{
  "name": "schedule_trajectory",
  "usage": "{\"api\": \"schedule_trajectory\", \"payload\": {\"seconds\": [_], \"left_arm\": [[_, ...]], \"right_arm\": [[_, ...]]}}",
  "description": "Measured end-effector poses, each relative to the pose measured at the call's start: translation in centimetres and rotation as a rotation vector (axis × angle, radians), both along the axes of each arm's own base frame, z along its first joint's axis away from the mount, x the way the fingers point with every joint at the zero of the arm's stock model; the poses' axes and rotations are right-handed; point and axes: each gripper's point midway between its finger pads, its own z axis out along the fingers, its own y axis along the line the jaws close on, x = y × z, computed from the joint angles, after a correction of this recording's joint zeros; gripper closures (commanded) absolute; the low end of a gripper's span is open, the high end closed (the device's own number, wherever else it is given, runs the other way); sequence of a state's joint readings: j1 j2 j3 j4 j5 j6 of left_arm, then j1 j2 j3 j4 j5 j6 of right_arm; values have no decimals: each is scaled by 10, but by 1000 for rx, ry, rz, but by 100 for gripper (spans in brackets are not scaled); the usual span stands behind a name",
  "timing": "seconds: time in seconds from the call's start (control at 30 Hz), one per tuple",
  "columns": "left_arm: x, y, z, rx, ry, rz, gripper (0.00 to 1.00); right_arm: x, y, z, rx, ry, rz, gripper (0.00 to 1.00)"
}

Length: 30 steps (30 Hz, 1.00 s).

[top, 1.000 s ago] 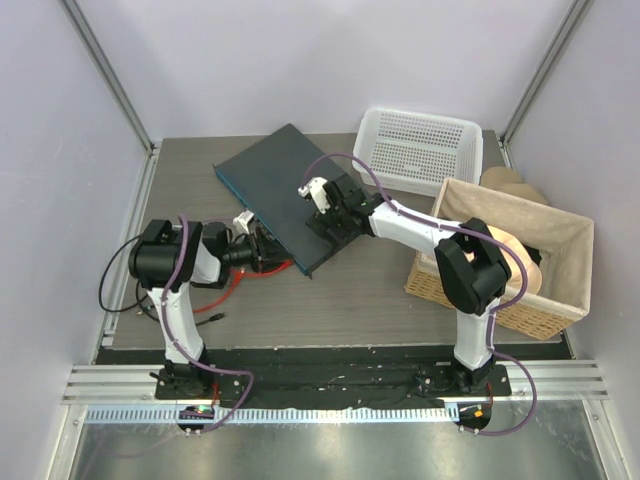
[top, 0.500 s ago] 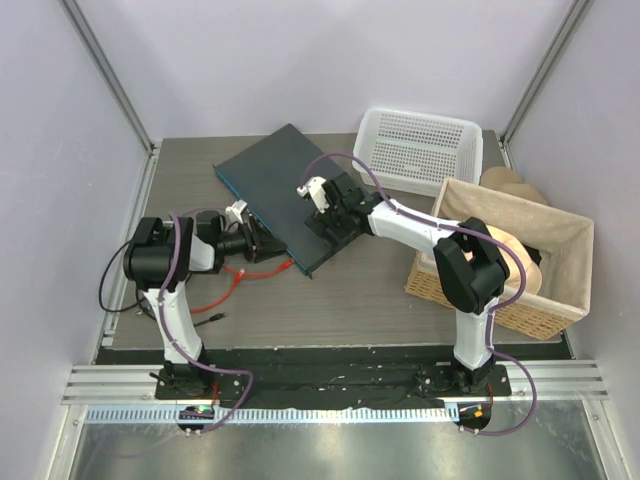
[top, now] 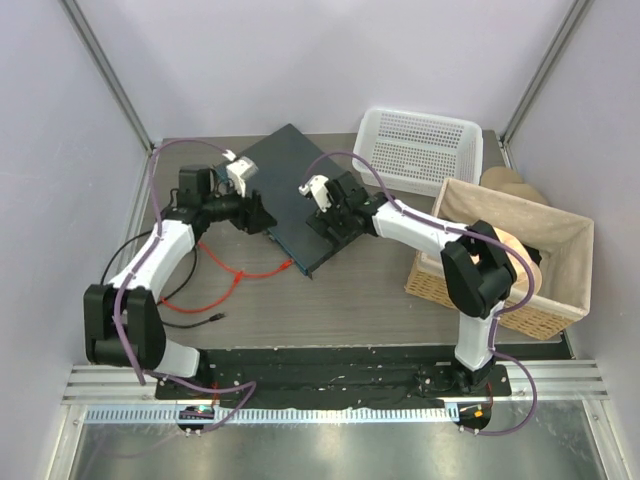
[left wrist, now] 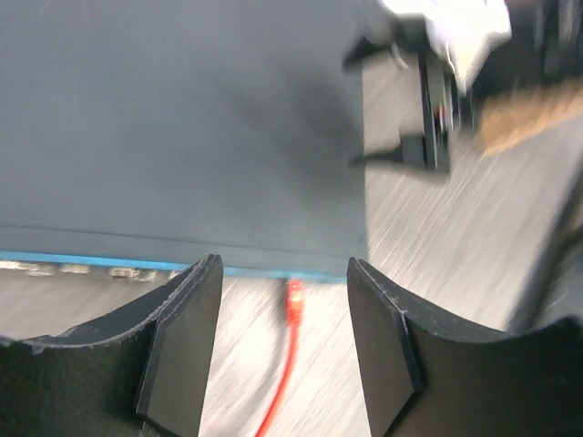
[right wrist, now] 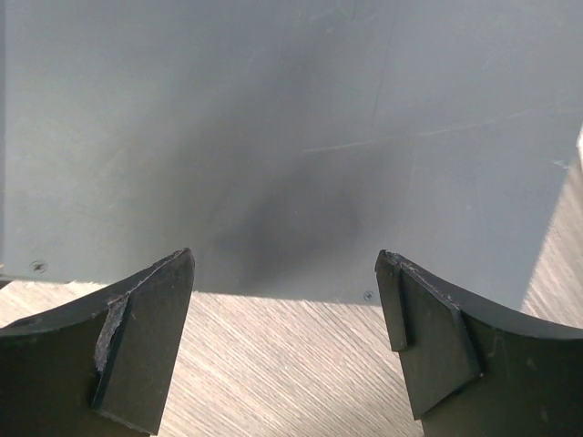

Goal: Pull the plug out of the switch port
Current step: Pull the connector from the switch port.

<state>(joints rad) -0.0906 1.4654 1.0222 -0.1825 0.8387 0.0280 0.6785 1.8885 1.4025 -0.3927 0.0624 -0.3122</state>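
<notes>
The switch [top: 285, 185] is a flat dark slate box lying at an angle at the table's middle back, its blue socket edge [left wrist: 137, 264] facing left-front. A red plug [top: 288, 266] on a red cable [top: 230, 280] lies at that edge near the front corner. In the left wrist view the plug [left wrist: 294, 296] touches the blue edge; whether it sits in a socket I cannot tell. My left gripper [top: 262, 215] [left wrist: 282, 264] hovers open above the edge, holding nothing. Over the switch's right edge [right wrist: 273, 137], my right gripper [top: 322, 226] [right wrist: 284, 259] is open and empty.
A white perforated basket [top: 418, 148] stands at the back right. Right of the switch is a wicker basket [top: 480, 300] with cloth lining. A black cable [top: 120, 280] loops by the left wall. Bare wood-grain table [top: 340, 300] lies in front.
My left arm has swung from the switch's front corner up and back along its socket edge, its jaws widening and leaving the red plug at that edge. The right arm has stayed still.
</notes>
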Motion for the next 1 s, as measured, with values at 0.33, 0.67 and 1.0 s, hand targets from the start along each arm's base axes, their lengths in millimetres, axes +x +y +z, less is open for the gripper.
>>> {"api": "schedule_trajectory", "payload": {"seconds": [0.33,0.67,1.0], "left_arm": [[-87,-10,-93,472,59,-264,39],[-67,-2,-116,570,88,-284,38],[-68,-11,-136,618,72,-296,41]], "right_arm": [[-7,-3,72,124,-102,-6,11],[-39,-26,53,141,-26,-22,11],[-47,-32,31,133,33,-37,12]]}}
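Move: The plug, the red one still in the switch port, lies about 6 cm back, 4 cm right and 14 cm below the left hand. An empty port sits 4 cm left and 5 cm farther out from that plug; the switch's middle is some 13 cm farther out and 2 cm right of it. From the right hand the plug is roughly 7 cm back, 8 cm left and 6 cm down. The open left hand drops about 14 cm and back 7 towards the plug, rolling; the right arcs back. ##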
